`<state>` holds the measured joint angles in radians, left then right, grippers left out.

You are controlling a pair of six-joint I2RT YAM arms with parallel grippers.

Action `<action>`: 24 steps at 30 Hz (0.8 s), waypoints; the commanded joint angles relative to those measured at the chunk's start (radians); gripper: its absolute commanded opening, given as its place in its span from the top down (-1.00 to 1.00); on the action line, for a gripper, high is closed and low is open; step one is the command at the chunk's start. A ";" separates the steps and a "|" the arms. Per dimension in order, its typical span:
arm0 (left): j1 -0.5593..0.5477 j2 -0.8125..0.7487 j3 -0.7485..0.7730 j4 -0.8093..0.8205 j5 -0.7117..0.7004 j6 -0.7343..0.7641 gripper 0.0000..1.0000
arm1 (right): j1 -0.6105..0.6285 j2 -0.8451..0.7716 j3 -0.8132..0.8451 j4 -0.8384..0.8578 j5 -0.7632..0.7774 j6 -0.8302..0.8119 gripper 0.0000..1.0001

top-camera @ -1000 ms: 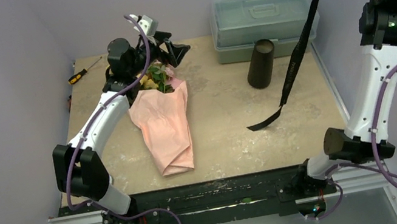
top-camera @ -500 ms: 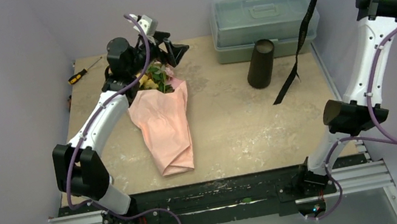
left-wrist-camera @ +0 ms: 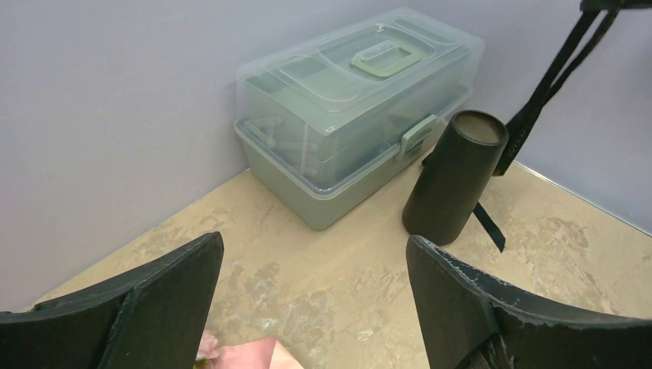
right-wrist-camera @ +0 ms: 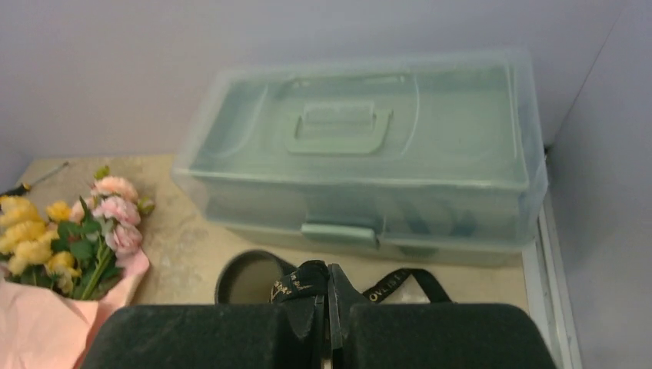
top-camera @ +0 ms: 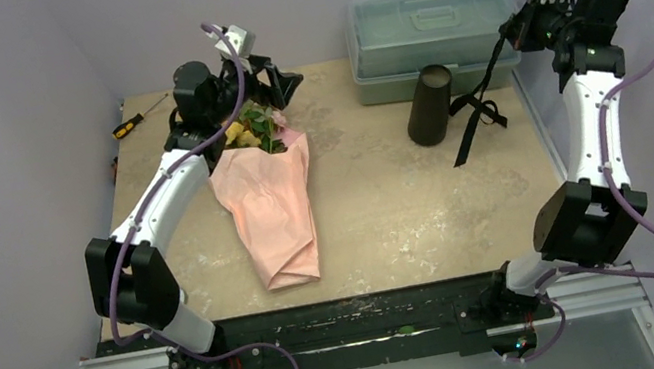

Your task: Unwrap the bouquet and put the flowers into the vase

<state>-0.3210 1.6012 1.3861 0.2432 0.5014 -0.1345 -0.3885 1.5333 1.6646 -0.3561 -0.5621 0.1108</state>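
The bouquet [top-camera: 271, 204] lies on the table in pale pink paper, with the yellow and pink flowers [top-camera: 254, 126] at its far end. My left gripper [top-camera: 278, 82] hovers open just beyond the blooms, nothing between its fingers [left-wrist-camera: 165, 300]. The dark cylindrical vase [top-camera: 430, 105] stands upright in front of the box. My right gripper [top-camera: 518, 24] is shut on a black ribbon [top-camera: 477, 107] that hangs down to the table right of the vase. The right wrist view shows the ribbon [right-wrist-camera: 307, 280] pinched above the vase's rim [right-wrist-camera: 246, 280], flowers [right-wrist-camera: 69, 238] at left.
A translucent grey-green lidded box [top-camera: 432, 39] sits against the back wall behind the vase. A screwdriver [top-camera: 134, 122] lies at the back left corner. A raised rail runs along the table's right edge [top-camera: 538, 137].
My right arm has come down from high at the back right, bringing the ribbon with it. The ribbon's tail now lies bunched beside the vase. The left arm has barely moved.
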 commanded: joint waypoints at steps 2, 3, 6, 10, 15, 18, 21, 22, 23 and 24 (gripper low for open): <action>0.014 -0.007 0.028 -0.026 -0.032 0.019 -0.76 | -0.007 -0.079 -0.109 -0.052 0.036 -0.170 1.00; 0.014 -0.009 0.026 -0.033 -0.035 0.019 -0.76 | -0.006 -0.071 -0.123 -0.056 0.065 -0.183 1.00; 0.016 -0.017 0.025 -0.064 -0.043 0.035 -0.76 | -0.005 -0.004 -0.124 -0.063 0.157 -0.219 1.00; 0.021 -0.027 0.025 -0.111 -0.096 0.056 -0.79 | -0.005 0.158 -0.021 -0.102 0.231 -0.276 1.00; 0.061 -0.013 0.049 -0.195 -0.135 0.021 -0.82 | 0.000 0.282 0.060 -0.185 0.236 -0.350 0.66; 0.108 0.002 0.060 -0.273 -0.126 -0.035 -0.82 | 0.009 0.311 0.052 -0.225 0.246 -0.381 0.40; 0.182 0.017 0.059 -0.337 -0.075 -0.116 -0.82 | 0.009 0.327 0.051 -0.283 0.256 -0.415 0.13; 0.210 0.018 0.053 -0.357 -0.055 -0.143 -0.82 | 0.009 0.327 0.049 -0.303 0.257 -0.428 0.06; 0.237 0.019 0.046 -0.376 -0.034 -0.164 -0.82 | 0.010 0.323 0.046 -0.324 0.251 -0.438 -0.01; 0.265 0.015 0.036 -0.395 -0.018 -0.177 -0.82 | 0.008 0.311 0.040 -0.344 0.251 -0.442 -0.09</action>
<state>-0.1486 1.6096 1.4029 -0.0570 0.4183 -0.2020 -0.3851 1.9007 1.6760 -0.6144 -0.3260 -0.2619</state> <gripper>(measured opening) 0.910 0.491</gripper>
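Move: My right hand, high up at the table's right side, still holds the black ribbon; its spot on the table lies almost straight below, about 36 cm down and 2 cm ahead. The vase stands 14 cm left and 3 cm ahead of that hand, the clear box some 26 cm ahead and 7 cm left. From my empty left hand the flowers lie roughly 13 cm ahead, 12 cm left and 30 cm below; the pink wrap's middle is 10 cm back and 8 cm left. I lower my right hand about 22 cm over the bare patch right of the vase, easing a little to the right and tipping the fingers down some 30 degrees, and in the lower part open them halfway to let go of the ribbon. Meanwhile my open left hand swings left and sinks towards the flowers, slowly then faster, tilting down and turning counter-clockwise. ##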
